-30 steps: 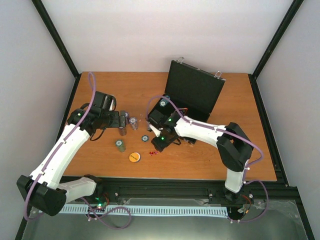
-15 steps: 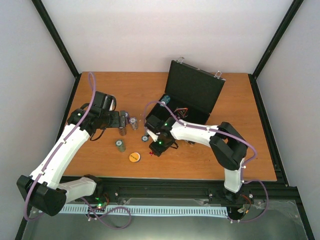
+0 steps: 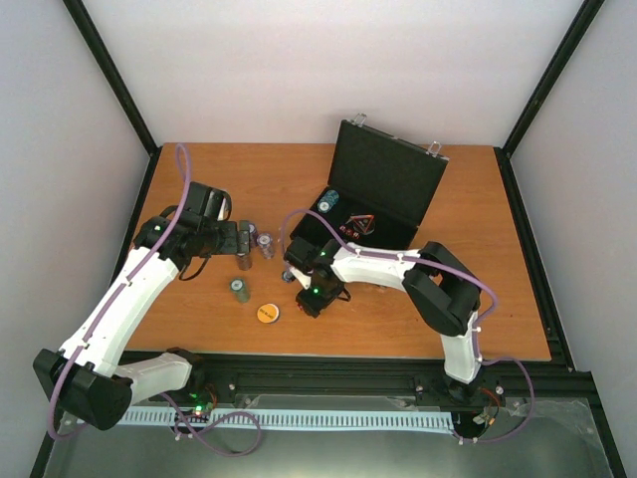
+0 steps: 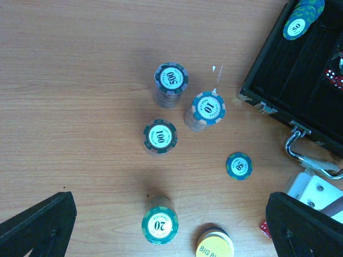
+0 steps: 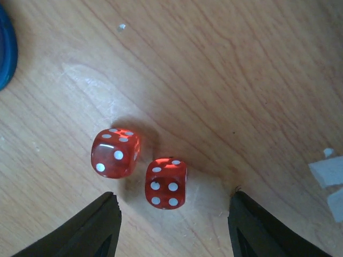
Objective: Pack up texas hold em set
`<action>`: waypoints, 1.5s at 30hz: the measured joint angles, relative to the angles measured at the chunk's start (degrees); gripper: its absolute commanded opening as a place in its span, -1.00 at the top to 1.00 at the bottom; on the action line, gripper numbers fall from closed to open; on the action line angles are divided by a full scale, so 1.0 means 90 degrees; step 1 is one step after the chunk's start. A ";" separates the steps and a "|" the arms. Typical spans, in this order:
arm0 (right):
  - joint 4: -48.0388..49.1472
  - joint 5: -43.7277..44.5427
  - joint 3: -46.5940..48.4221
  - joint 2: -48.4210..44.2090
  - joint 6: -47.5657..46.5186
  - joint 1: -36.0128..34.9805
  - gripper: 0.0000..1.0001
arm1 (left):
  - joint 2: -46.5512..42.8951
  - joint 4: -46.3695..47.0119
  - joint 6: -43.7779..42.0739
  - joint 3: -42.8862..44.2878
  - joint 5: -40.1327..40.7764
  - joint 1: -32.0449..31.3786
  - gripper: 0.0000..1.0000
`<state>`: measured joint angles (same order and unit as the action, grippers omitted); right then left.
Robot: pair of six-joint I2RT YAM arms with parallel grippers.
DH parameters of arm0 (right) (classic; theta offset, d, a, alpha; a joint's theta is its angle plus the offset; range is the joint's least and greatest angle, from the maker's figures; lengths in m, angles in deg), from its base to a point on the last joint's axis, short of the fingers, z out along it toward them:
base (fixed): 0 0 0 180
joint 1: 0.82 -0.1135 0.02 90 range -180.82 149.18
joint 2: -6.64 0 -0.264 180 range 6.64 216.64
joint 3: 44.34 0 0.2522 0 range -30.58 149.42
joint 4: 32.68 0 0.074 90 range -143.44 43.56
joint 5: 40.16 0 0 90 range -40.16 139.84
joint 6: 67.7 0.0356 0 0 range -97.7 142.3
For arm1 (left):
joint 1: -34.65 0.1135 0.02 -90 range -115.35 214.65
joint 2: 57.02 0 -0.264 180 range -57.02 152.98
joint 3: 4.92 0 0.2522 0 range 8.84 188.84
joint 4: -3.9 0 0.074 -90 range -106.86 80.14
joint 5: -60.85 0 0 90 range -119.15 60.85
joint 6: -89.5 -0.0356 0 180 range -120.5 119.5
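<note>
The black case (image 3: 383, 194) stands open at the back of the table, with a chip stack (image 3: 328, 201) and the red-black triangle (image 3: 360, 224) inside. My right gripper (image 5: 172, 197) is open, low over two red dice (image 5: 166, 183) on the wood. One die sits between its fingers and the other die (image 5: 114, 152) lies just ahead to the left; neither finger touches them. My left gripper (image 4: 170, 198) hangs wide open above the chip stacks marked 500 (image 4: 171, 80), 10 (image 4: 208, 107), 100 (image 4: 159, 135) and 20 (image 4: 159, 227). It holds nothing.
A single 50 chip (image 4: 238, 165) lies flat near the case's handle (image 4: 300, 147). The orange disc (image 3: 267, 313) lies toward the table's front edge, beside the 20 stack. In the top view the right arm (image 3: 398, 264) stretches across in front of the case.
My right gripper has come down over the dice, its jaws narrowing slightly. The left arm has not moved.
</note>
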<state>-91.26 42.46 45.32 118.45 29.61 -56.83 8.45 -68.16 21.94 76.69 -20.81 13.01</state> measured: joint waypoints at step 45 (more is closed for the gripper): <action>-0.0189 0.1481 0.0981 -0.0658 0.0639 0.2771 0.94 | 0.0049 0.0002 -0.0002 -0.0068 -0.0005 0.0000 -0.99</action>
<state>-92.96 55.79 54.15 112.53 35.36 -31.89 8.89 -68.14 21.91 76.08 -20.85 13.01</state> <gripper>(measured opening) 0.156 0.998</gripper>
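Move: The red die I want sits almost between my open right fingers, about 1 cm ahead and 1 cm left, at fingertip height. The last loose die is about 3 cm left and level with me, the BIG BLIND button some 11 cm left, and the 50 chip about 8 cm ahead, 6 cm left. The case's dice slot is roughly 19 cm ahead, 9 cm right. From my left hand the wanted die lies about 7 cm back, 16 cm right, 21 cm below. With my right hand I edge about a centimetre forward and left, just above the table, while my fingers close and pinch the die. I keep hold, lift some 9 cm, then swing forward and right, about 18 cm out and 13 cm across, over the open case to near its dice slot, turning my wrist roughly 35 degrees clockwise and tipping my fingertips forward. ##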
